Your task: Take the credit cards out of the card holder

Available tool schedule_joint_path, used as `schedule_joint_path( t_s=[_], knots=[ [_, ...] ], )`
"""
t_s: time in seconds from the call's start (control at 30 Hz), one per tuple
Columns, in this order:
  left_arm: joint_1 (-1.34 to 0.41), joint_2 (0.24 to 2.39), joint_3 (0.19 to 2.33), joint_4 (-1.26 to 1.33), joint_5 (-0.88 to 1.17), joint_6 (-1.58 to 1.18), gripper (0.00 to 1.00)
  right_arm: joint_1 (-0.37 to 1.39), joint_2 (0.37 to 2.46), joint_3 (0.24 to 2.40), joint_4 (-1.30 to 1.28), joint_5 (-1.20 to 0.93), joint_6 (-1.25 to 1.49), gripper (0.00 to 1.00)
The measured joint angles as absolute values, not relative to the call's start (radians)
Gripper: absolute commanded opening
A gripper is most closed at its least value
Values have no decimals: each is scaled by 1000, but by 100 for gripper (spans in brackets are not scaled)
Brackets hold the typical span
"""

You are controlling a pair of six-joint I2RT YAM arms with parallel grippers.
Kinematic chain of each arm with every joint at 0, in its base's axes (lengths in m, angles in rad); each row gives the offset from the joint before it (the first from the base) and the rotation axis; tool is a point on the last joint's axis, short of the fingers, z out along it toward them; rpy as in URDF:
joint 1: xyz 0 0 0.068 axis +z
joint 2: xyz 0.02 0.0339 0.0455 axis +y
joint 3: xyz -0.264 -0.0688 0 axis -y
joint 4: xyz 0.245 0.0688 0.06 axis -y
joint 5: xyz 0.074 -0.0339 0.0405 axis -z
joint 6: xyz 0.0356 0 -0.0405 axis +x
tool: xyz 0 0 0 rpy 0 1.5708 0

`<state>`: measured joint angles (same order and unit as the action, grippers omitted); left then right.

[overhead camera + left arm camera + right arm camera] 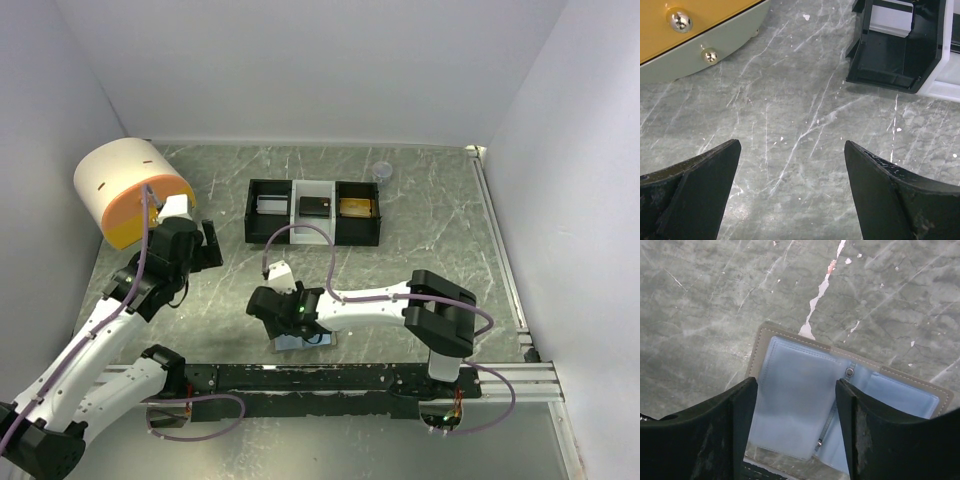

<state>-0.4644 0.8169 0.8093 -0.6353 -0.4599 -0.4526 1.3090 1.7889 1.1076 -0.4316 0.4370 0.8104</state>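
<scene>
The card holder (300, 341) lies open and flat near the table's front edge, grey outside with pale blue lining (800, 395). My right gripper (796, 384) hangs open just above its left leaf with nothing between the fingers (290, 312). I see no card in the pockets that show. The black-and-white tray (314, 187) holds three credit cards: a pale one (270, 206), a dark one (315, 207) and a gold one (356, 207). My left gripper (791, 145) is open over bare table, left of the tray (205, 245).
A round white-and-orange container (130, 190) stands at the back left, close behind my left gripper (690, 35). A small clear round lid (382, 171) lies behind the tray. The black mounting rail (350, 378) runs along the front edge.
</scene>
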Motion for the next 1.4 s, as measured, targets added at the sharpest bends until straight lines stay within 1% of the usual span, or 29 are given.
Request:
schedule_joint_path(
  t_s=[0.17, 0.27, 0.33, 0.47, 0.6, 0.67, 0.9, 0.97, 1.03, 1.1, 1.4],
  knots=[
    [-464, 818, 809, -636, -459, -453, 97, 1309, 1813, 1107, -412, 429, 818, 52],
    [-464, 818, 809, -636, -459, -453, 97, 1309, 1814, 1106, -402, 429, 822, 49],
    [-464, 819, 809, -636, -459, -453, 96, 1309, 1814, 1105, -397, 430, 824, 49],
    [-464, 823, 809, -635, -459, -453, 96, 1308, 1816, 1105, -397, 431, 830, 55],
    [-464, 830, 809, -635, -455, -452, 96, 1309, 1821, 1109, -398, 435, 833, 55],
    [-464, 831, 809, -635, -452, -452, 96, 1309, 1821, 1109, -398, 435, 833, 53],
    [-464, 833, 809, -635, -449, -452, 96, 1300, 1790, 1061, -338, 414, 827, 38],
    [-464, 834, 809, -635, -448, -452, 96, 1290, 1772, 1033, -304, 394, 826, 33],
    [-464, 834, 809, -635, -448, -452, 96, 1275, 1744, 992, -257, 366, 826, 25],
    [-464, 835, 809, -635, -447, -452, 96, 1258, 1723, 961, -223, 338, 828, 22],
    [-464, 846, 809, -635, -437, -452, 96, 1218, 1707, 915, -149, 280, 835, 16]
  ],
)
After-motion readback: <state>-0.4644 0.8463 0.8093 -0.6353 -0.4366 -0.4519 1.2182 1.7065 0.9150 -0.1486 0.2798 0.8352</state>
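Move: The card holder's left pocket lies almost straight below the right hand, about 2 cm down and maybe 1 cm back of it. The right pocket is level with that one, some 7 cm to the hand's right, past the snap strip. The black-and-white tray stands about 28 cm ahead and 6 cm right. From the idle left hand, the left pocket is roughly 12 cm back, 19 cm right and 18 cm down. The clear film of the card holder's left pocket gets pinched between the right fingertips. The right hand first sinks about 1 cm onto it, easing slightly left, with the fingers part closed and briefly widening again. Then the wrist tilts some 10 to 15 degrees, the tips swinging left under the palm, as the fingers draw nearly shut and creep forward a little. ##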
